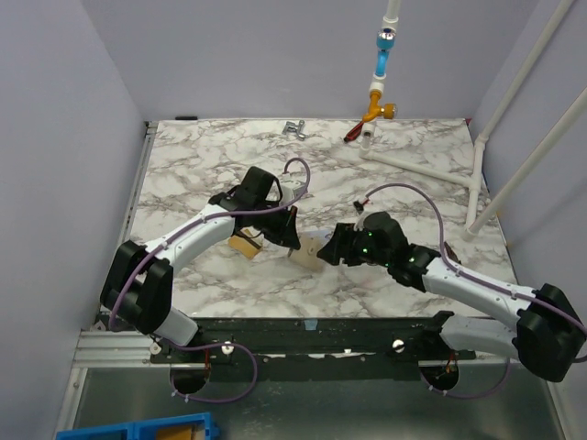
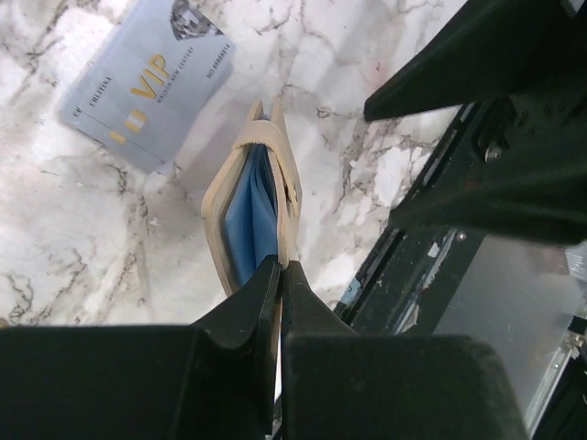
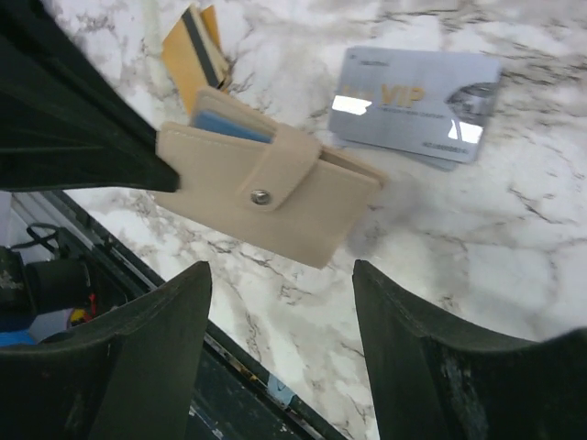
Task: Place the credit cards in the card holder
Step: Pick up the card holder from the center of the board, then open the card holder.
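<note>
The tan card holder (image 3: 316,206), with a round snap on its strap, hangs just above the marble with a blue card (image 3: 229,126) showing in its open mouth. My left gripper (image 2: 280,269) is shut on one edge of the card holder (image 2: 284,183), seen edge-on with a blue lining. A pale grey-blue VIP credit card (image 3: 417,101) lies flat beyond it, and a gold-tan card (image 3: 194,55) with a dark stripe lies further off. My right gripper (image 3: 280,275) stands open just short of the holder, touching nothing. From above, both grippers meet at the holder (image 1: 307,254).
The table's near edge with its black rail (image 1: 312,335) runs close under the holder. A white pipe frame (image 1: 431,165) stands at the back right, with a red-handled tool (image 1: 353,133) and a small metal part (image 1: 293,128) along the back edge.
</note>
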Motion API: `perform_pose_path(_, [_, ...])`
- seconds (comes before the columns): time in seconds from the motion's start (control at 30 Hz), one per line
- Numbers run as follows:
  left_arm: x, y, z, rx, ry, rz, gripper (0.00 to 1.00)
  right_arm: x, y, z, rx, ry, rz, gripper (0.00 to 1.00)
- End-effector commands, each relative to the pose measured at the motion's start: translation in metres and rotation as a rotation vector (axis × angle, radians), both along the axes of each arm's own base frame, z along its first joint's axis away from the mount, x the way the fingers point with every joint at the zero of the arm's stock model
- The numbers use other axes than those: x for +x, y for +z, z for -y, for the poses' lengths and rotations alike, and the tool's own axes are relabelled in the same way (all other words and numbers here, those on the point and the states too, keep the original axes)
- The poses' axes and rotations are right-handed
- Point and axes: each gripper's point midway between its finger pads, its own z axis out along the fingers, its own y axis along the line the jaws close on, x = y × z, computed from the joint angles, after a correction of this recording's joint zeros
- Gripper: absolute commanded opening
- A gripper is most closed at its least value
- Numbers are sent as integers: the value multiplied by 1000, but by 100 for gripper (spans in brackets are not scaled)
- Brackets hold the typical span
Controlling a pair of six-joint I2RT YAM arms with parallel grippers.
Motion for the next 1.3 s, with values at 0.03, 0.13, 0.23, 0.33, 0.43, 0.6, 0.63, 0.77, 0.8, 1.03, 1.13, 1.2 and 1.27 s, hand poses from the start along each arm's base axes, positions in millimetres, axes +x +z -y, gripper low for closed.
perform_pose_path(0.03, [-27,4,-2,-29,-31,-98,0,-2,2,-21,-217,40,152,67])
perform_pose_path(0.13, [-28,-2,-4,-20,-18,-112,0,-1,7,-36,-235,45,195,68])
perform_pose_path(0.23, [-28,-1,-4,-28,-13,-119,0,-2,2,-45,-265,57,208,67])
perform_pose_path(0.33, [-30,1,-2,-40,-17,-125,0,-4,-10,-46,-331,55,215,66])
perform_pose_path(0.43, [-31,-1,-2,-44,-15,-133,0,-7,-21,-48,-376,65,239,62])
perform_pose_path(0.6, [-34,-6,-1,-42,-20,-162,0,-8,-28,-52,-425,48,308,54])
perform_pose_path(0.63, [-34,-7,-1,-40,-21,-169,0,-6,-26,-56,-423,40,334,52])
perform_pose_path(0.77, [-36,-9,-1,-41,-28,-185,0,-2,-28,-56,-479,3,399,43])
perform_pose_path(0.8, [-36,-9,-1,-40,-28,-188,0,0,-28,-56,-492,-7,414,42])
perform_pose_path(1.03, [-38,-13,-2,-37,-24,-199,0,6,-25,-58,-521,-65,503,39])
perform_pose_path(1.13, [-38,-17,-3,-27,-20,-209,0,7,-19,-61,-525,-97,549,37])
perform_pose_path(1.2, [-38,-18,-3,-23,-20,-209,0,8,-17,-64,-524,-102,570,36])
perform_pose_path(1.27, [-39,-18,-3,-21,-20,-211,0,10,-18,-61,-533,-126,577,33])
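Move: The card holder, still held in the air by its left edge, has its middle about 6 cm to the right hand's left, 2 cm ahead and 3 cm below. The VIP cards lie on the board about 6 cm ahead of that hand, 4 cm left and 10 cm down; the gold cards lie some 15 cm left of the holder and 4 cm farther out. From the left hand the holder's middle is about 4 cm right, level fore and aft, 3 cm below. The right fingers come up to the strap's snap on the holder, one tip against the leather beside it, and go from wide open to about a third open. The right hand swings some 6 cm left first, then sinks about 3 cm below its start while its wrist turns some 40 degrees, fingers ending more forward. The left hand keeps its pinch and draws the holder back about 3 cm and slightly down. ##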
